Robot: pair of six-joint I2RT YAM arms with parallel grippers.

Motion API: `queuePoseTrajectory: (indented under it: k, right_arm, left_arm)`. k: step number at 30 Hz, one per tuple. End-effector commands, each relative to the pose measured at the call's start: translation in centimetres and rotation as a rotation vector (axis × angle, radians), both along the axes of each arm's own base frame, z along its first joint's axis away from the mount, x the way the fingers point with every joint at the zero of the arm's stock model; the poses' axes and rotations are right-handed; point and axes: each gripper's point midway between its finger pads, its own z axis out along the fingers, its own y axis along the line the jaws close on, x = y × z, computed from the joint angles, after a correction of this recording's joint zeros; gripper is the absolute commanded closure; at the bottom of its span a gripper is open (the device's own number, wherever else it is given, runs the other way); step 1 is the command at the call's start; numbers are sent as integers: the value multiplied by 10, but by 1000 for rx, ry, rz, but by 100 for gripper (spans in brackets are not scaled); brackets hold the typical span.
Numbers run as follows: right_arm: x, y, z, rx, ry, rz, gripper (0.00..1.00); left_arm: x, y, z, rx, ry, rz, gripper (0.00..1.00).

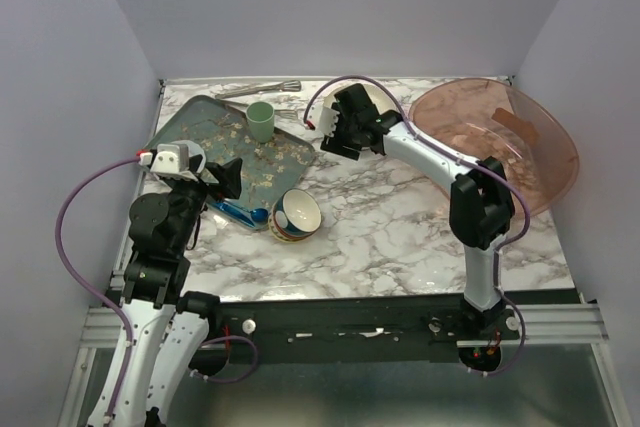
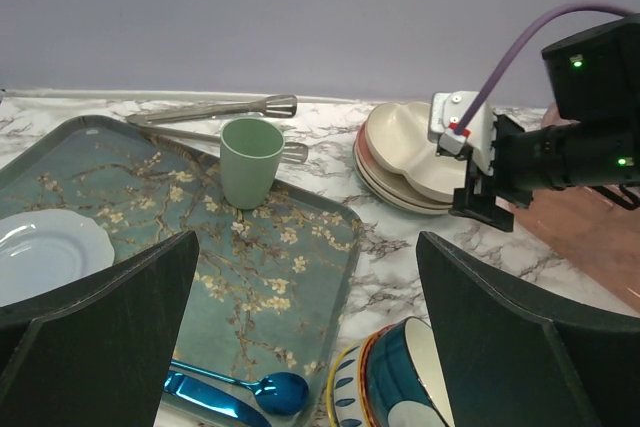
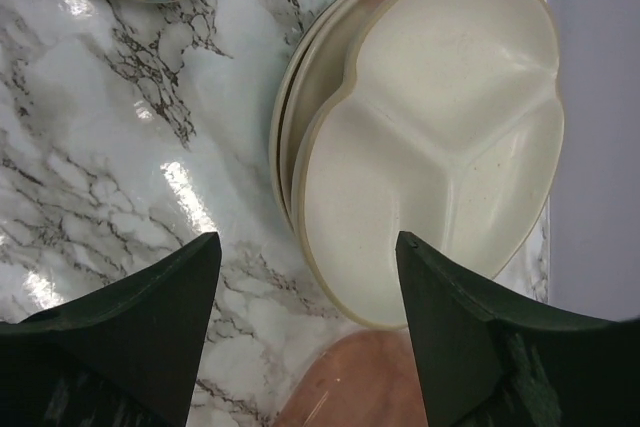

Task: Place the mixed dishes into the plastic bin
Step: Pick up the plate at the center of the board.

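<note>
A stack of round plates (image 2: pixel 410 152) lies at the back middle of the table, a cream three-section plate (image 3: pixel 450 127) on top. My right gripper (image 3: pixel 305 247) hovers open over the stack's near rim, one finger over the marble and the other over the top plate; it (image 1: pixel 335 132) hides most of the stack from above. The blue-yellow patterned bowl (image 1: pixel 296 214) lies tilted on the marble by the tray's corner. Just left of it, my left gripper (image 1: pixel 228 179) stands open and empty (image 2: pixel 307 239). A pale wavy-rimmed plate (image 2: pixel 45 252) rests on the tray. The plastic bin (image 1: pixel 500 137) stands at the back right.
The dark-green floral tray (image 1: pixel 225 142) fills the back left, with a mint green cup (image 1: pixel 260 122) upright on it and a blue spoon (image 2: pixel 270 390) at its near edge. Metal tongs (image 1: pixel 260 90) lie by the back wall. The bin's rim (image 3: pixel 370 377) sits right beside the plate stack.
</note>
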Motion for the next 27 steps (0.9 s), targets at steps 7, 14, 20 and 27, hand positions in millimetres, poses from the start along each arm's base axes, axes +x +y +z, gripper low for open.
queuePoseTrajectory:
  k: [7,14,20,27]
  right_arm:
    - [38,6,-15,-54,-43,-25,38]
    - [34,8,-31,-43,-2,-24,42]
    - [41,2,-48,-76,8,-55,51]
    - [47,-7,-55,-89,13,-92,64]
  left_arm:
    - [-3,-1,7,-1,-26,-12,1]
    - [-4,-2,8,-1,-31,-20,1]
    - [-5,-2,9,-1,-34,-21,1]
    - [-5,-2,9,-1,-34,-21,1]
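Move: The stack's top plate is centred about 8 cm ahead of the right hand, 4 cm to its right and 7 cm below. The green mug stands some 5 cm ahead and 16 cm left of that hand; the stacked bowls are about 13 cm back and 9 cm left. From the left hand, the plate is roughly 27 cm ahead, 25 cm right and 25 cm down. The right hand sinks about 5 cm and edges 3 cm forward, fingers closing halfway around the top plate's near rim. ##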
